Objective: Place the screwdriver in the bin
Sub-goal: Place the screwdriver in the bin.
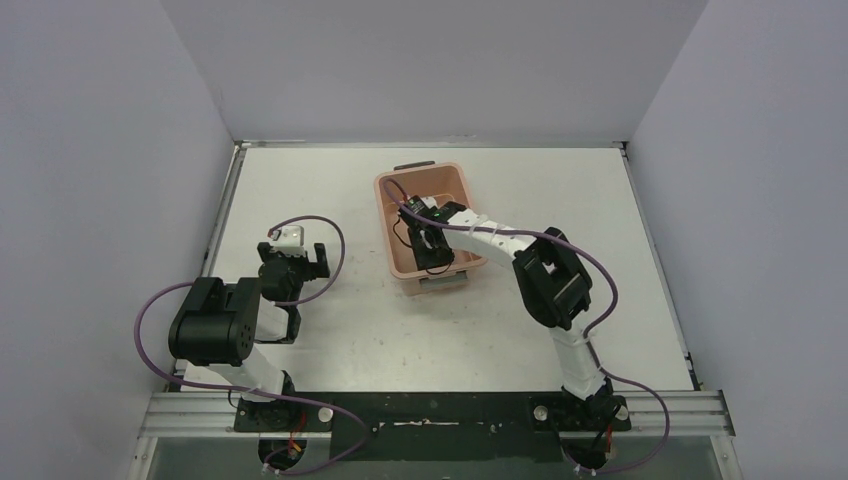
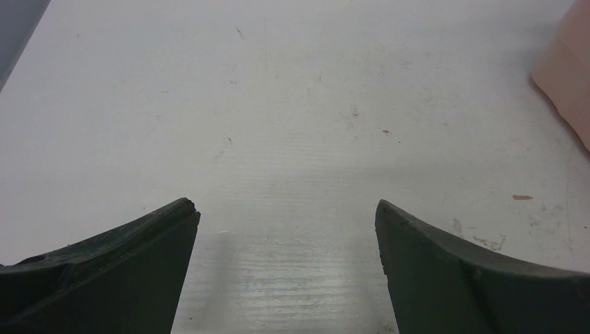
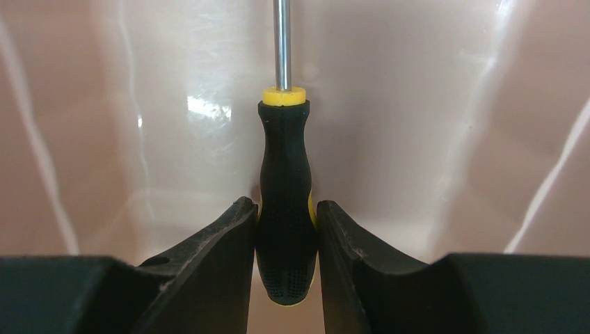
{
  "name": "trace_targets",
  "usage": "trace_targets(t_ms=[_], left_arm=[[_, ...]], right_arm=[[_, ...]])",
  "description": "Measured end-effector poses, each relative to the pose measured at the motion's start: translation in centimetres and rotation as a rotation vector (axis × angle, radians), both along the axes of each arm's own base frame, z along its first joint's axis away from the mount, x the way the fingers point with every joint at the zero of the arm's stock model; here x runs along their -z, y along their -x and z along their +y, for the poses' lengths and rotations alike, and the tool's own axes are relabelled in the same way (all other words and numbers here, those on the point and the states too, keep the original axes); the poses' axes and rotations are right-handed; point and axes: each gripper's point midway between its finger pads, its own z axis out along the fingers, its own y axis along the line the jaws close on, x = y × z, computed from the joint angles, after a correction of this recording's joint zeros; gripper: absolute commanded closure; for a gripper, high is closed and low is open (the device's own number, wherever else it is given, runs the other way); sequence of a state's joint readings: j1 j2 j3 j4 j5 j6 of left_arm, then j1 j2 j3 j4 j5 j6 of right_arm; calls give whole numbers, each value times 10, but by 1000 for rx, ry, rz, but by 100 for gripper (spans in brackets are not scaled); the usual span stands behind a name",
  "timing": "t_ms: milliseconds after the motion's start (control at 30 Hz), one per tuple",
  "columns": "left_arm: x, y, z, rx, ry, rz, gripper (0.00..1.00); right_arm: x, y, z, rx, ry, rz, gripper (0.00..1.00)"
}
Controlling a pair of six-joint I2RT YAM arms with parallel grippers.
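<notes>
The salmon-pink bin (image 1: 397,235) stands at the middle of the table. My right gripper (image 1: 432,243) reaches down inside it. In the right wrist view the gripper (image 3: 285,212) is shut on the screwdriver (image 3: 284,174), gripping its black handle with yellow trim. The metal shaft (image 3: 281,42) points away over the bin's pink floor (image 3: 417,104). In the top view the screwdriver is hidden by the gripper. My left gripper (image 1: 300,262) is open and empty over bare table at the left, its fingers (image 2: 125,264) wide apart.
Purple cables (image 1: 330,240) loop round both arms. A corner of the bin (image 2: 567,76) shows at the right edge of the left wrist view. Grey walls enclose the table on three sides.
</notes>
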State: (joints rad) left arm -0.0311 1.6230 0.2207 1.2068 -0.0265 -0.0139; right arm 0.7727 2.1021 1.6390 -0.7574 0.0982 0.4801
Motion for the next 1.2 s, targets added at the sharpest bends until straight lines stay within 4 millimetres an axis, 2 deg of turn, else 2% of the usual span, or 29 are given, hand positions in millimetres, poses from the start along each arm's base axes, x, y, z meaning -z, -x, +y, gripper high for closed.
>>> trace_targets(t_ms=[133,300,433,500,667,700,800,967,1067,1200], left_arm=[[0,0,0,0,0,0,3],[0,0,0,0,0,0,3],[0,0,0,0,0,0,3],[0,0,0,0,0,0,3],[0,0,0,0,0,0,3],[0,0,0,0,0,0,3],[0,0,0,0,0,0,3],[0,0,0,0,0,0,3],[0,0,0,0,0,0,3],[0,0,0,0,0,0,3]], right_arm=[[13,-4,-1,3,8,7,77],[14,-6,-1,3,9,4,48],[6,-12,-1,-4,18,-15,42],[-5,-17,3,-4,15,-38,39],[-39,-29,8,-4,-2,-106,27],[-49,-31,7,-5,-5,-121,23],[-85,-35,6,-8,-30,-179,1],[-153,-40,-5,-19,-85,-306,0],[-185,-41,-21,-5,-123,-370,0],[-213,-42,-74,72,-183,-482,0]])
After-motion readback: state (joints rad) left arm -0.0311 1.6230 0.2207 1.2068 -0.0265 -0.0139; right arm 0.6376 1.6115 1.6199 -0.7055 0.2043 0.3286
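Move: The right hand is already inside the bin, pinching the screwdriver by its handle just above the floor; the screwdriver's middle lies about 5 cm ahead and 1 cm left at the same height. The bin's middle is some 8 cm straight ahead and 2 cm up, its near handle about 6 cm back, 2 cm right and 5 cm up. From the idle left hand the bin's middle is about 5 cm ahead and 30 cm right, at roughly its height. The right hand lowers the held screwdriver the last 1.5 cm towards the bin floor, edging slightly forward, then spreads its fingers from their grip and lets go of the handle. Still opening to full width, it climbs about 23 cm out of the bin, drifting a little forward and finally some 7 cm right, while its fingers swing outward from pointing down by about 30 degrees. ##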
